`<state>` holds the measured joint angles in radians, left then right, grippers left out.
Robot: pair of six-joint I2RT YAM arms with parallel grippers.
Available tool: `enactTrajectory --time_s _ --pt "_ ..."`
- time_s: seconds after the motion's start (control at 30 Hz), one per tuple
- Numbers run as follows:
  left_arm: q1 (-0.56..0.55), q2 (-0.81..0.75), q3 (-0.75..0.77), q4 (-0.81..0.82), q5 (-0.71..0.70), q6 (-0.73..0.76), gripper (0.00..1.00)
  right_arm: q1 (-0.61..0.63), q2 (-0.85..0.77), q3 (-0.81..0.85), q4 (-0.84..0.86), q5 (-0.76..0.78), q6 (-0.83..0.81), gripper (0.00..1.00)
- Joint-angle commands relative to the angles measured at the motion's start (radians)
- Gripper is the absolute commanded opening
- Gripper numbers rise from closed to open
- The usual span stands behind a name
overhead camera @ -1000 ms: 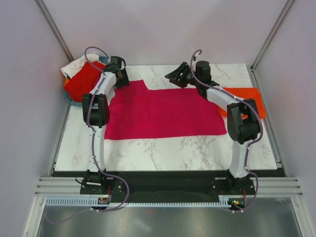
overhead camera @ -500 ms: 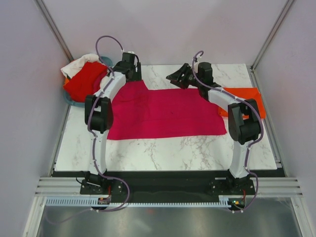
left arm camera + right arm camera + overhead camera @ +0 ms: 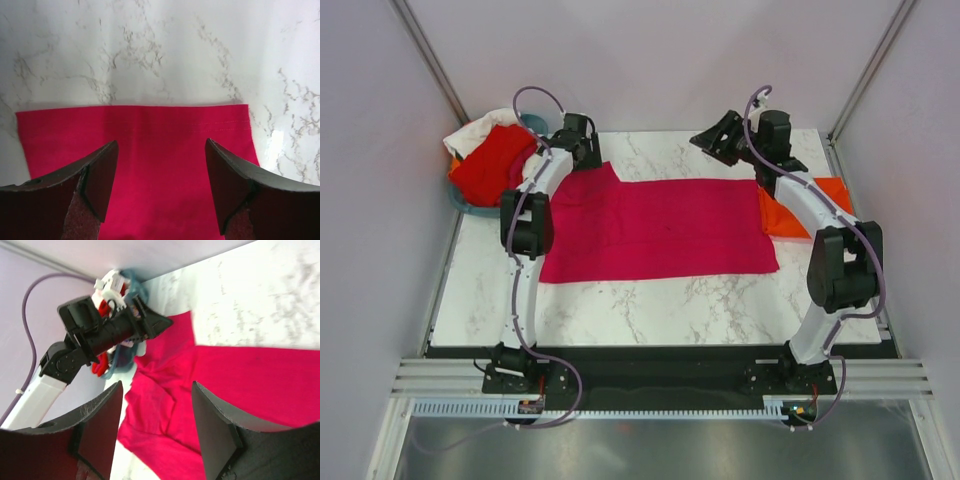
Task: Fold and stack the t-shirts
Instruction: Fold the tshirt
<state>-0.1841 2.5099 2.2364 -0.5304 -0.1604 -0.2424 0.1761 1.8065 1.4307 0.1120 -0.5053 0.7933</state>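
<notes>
A magenta-pink t-shirt [image 3: 655,225] lies spread flat across the middle of the marble table [image 3: 650,310]. My left gripper [image 3: 588,150] hovers open over its back-left sleeve [image 3: 135,145], its jaws apart with nothing between them. My right gripper [image 3: 720,132] is open and empty, raised near the table's back edge, beyond the shirt's top edge. In the right wrist view the gripper [image 3: 156,405] looks across the magenta shirt [image 3: 240,380] toward the left arm [image 3: 100,335]. A folded orange t-shirt [image 3: 832,195] lies at the right, partly under the right arm.
A teal basket [image 3: 470,208] sits at the back-left corner, holding a red t-shirt [image 3: 490,165] and a white one [image 3: 470,132]. Enclosure walls stand close on three sides. Bare marble shows in front of the magenta shirt.
The left gripper moved right onto the shirt's back-left sleeve and opened wide. The right gripper lifted away from the shirt's top edge, moving right and back.
</notes>
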Motion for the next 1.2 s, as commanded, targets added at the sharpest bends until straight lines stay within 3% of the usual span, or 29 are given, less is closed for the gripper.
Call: enactTrajectory --time_s 0.0,0.27,0.5,0.53,0.7,0.73,1.0,1.17 --pt "0.012 0.024 0.065 -0.013 0.058 -0.070 0.77 -0.041 -0.047 -0.016 -0.057 0.041 -0.075 0.66" --pt "0.012 0.113 0.147 -0.124 0.042 -0.104 0.71 -0.087 -0.026 -0.016 -0.061 0.039 -0.078 0.65" --pt "0.017 0.132 0.186 -0.166 0.059 -0.109 0.56 -0.141 0.065 0.112 -0.280 0.166 -0.221 0.67" --pt "0.017 0.136 0.190 -0.168 0.070 -0.109 0.49 -0.148 0.073 0.129 -0.294 0.194 -0.232 0.67" --pt "0.023 0.153 0.220 -0.171 0.087 -0.098 0.36 -0.156 0.106 0.145 -0.331 0.235 -0.264 0.67" --pt "0.025 0.153 0.218 -0.169 0.091 -0.098 0.31 -0.158 0.112 0.152 -0.337 0.246 -0.273 0.67" --pt "0.049 0.118 0.140 -0.091 0.235 -0.089 0.18 -0.152 0.240 0.249 -0.457 0.430 -0.361 0.71" --pt "0.089 0.083 0.040 0.021 0.349 -0.123 0.13 -0.129 0.347 0.344 -0.502 0.553 -0.405 0.65"
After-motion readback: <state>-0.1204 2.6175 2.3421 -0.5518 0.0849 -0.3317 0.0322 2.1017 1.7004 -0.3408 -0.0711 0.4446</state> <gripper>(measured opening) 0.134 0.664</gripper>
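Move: The left gripper is open right over the far-left sleeve of the magenta t-shirt; the stretch of sleeve end to pinch lies about 3 cm below, some 1 cm ahead and 1 cm to the right. The blue basket stands about 26 cm to its left and 2 cm back. From the right gripper, the shirt's far right corner lies some 8 cm ahead, 18 cm to the right and 23 cm below; the folded orange shirt is about 31 cm to the right and level. Bring the left gripper down some 2.5 cm onto the sleeve end and shut its fingers, pinching the cloth just inside the hem, tilting slightly as they close. Meanwhile swing the open right gripper about 15 cm right and 15 cm down, a little forward too, towards the shirt's far right corner; roll its left side down some 30 degrees, turning clockwise and tipping the fingers down. ##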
